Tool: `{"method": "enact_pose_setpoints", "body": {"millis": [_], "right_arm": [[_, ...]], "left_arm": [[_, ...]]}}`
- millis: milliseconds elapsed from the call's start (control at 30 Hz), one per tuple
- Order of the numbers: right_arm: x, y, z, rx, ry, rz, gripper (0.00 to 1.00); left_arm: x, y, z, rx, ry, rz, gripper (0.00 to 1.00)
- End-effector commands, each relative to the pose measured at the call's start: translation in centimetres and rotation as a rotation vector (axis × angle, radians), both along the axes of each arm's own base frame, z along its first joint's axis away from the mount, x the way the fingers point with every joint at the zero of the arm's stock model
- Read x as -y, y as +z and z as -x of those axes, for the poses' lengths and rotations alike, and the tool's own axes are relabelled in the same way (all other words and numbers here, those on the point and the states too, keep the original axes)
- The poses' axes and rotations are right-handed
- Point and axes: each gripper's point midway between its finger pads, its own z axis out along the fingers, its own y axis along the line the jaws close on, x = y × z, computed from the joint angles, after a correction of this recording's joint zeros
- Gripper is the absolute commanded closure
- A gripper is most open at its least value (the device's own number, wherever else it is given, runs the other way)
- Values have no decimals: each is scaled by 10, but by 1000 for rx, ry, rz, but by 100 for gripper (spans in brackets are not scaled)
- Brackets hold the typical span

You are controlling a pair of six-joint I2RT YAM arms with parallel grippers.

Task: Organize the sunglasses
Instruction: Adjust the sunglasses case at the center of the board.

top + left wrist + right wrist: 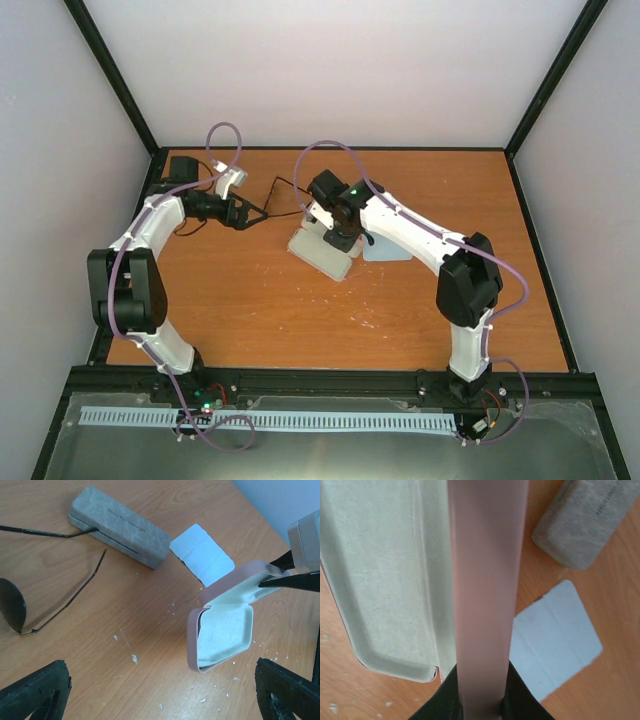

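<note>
The sunglasses (75, 591) lie unfolded on the table, a thin dark frame with one dark lens at the left edge of the left wrist view and one arm reaching to the grey case (117, 527). A pink case (222, 635) stands open, showing its pale lining. My right gripper (482, 680) is shut on the edge of its raised lid (487, 580). In the top view that gripper (340, 236) sits over the case (322, 256). My left gripper (162, 695) is open and empty, hovering over bare wood to the left of the sunglasses and the pink case in the top view.
A light-blue cloth (202, 555) lies flat between the grey case and the pink case, and is also seen beside the lid (555, 640). White crumbs dot the wooden table (300, 310). Black frame posts and pale walls enclose it.
</note>
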Motion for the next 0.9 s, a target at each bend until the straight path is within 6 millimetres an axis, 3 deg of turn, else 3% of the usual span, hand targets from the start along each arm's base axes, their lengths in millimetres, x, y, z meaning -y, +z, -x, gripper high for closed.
{"method": "enact_pose_setpoints", "body": {"millis": [0, 100, 233, 400, 667, 867], "right_arm": [[6, 28, -16, 177, 50, 61, 95], [-9, 25, -11, 218, 168, 57, 97], [-33, 2, 15, 188, 408, 48, 97], [-45, -21, 23, 104, 485, 57, 97], [-54, -69, 1, 99, 525, 180, 97], [-56, -88, -25, 158, 480, 266, 97]], "left_arm": [[-8, 14, 2, 39, -41, 1, 1], [-16, 9, -2, 42, -31, -20, 1], [-26, 4, -9, 33, -11, -19, 1], [-33, 1, -12, 31, 7, -20, 1], [-35, -3, -8, 38, 24, -32, 1], [-37, -4, -8, 43, 44, -38, 1]]}}
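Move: The right gripper already holds the open pink case by its lid; the bare spot near the board's centre where the case goes lies about 7 cm to its left, 4 cm back and some 12 cm below. The grey case lies roughly 12 cm ahead and 3 cm left of this hand, the sunglasses 13 cm ahead and 15 cm left, the light-blue cloth 9 cm right and 2 cm ahead. From the left hand the spot is about 12 cm right, 7 cm back and 15 cm down. Keep the right fingers shut on the pink lid and swing the case some 30 degrees counter-clockwise to square it with the board, shifting it left about 5 cm by way of a small pull back and return forward. From midway on, lower it firmly downwards, about 7 cm in all, towards the bare board. Draw the open, empty left gripper some 3 cm left, away from the case. ##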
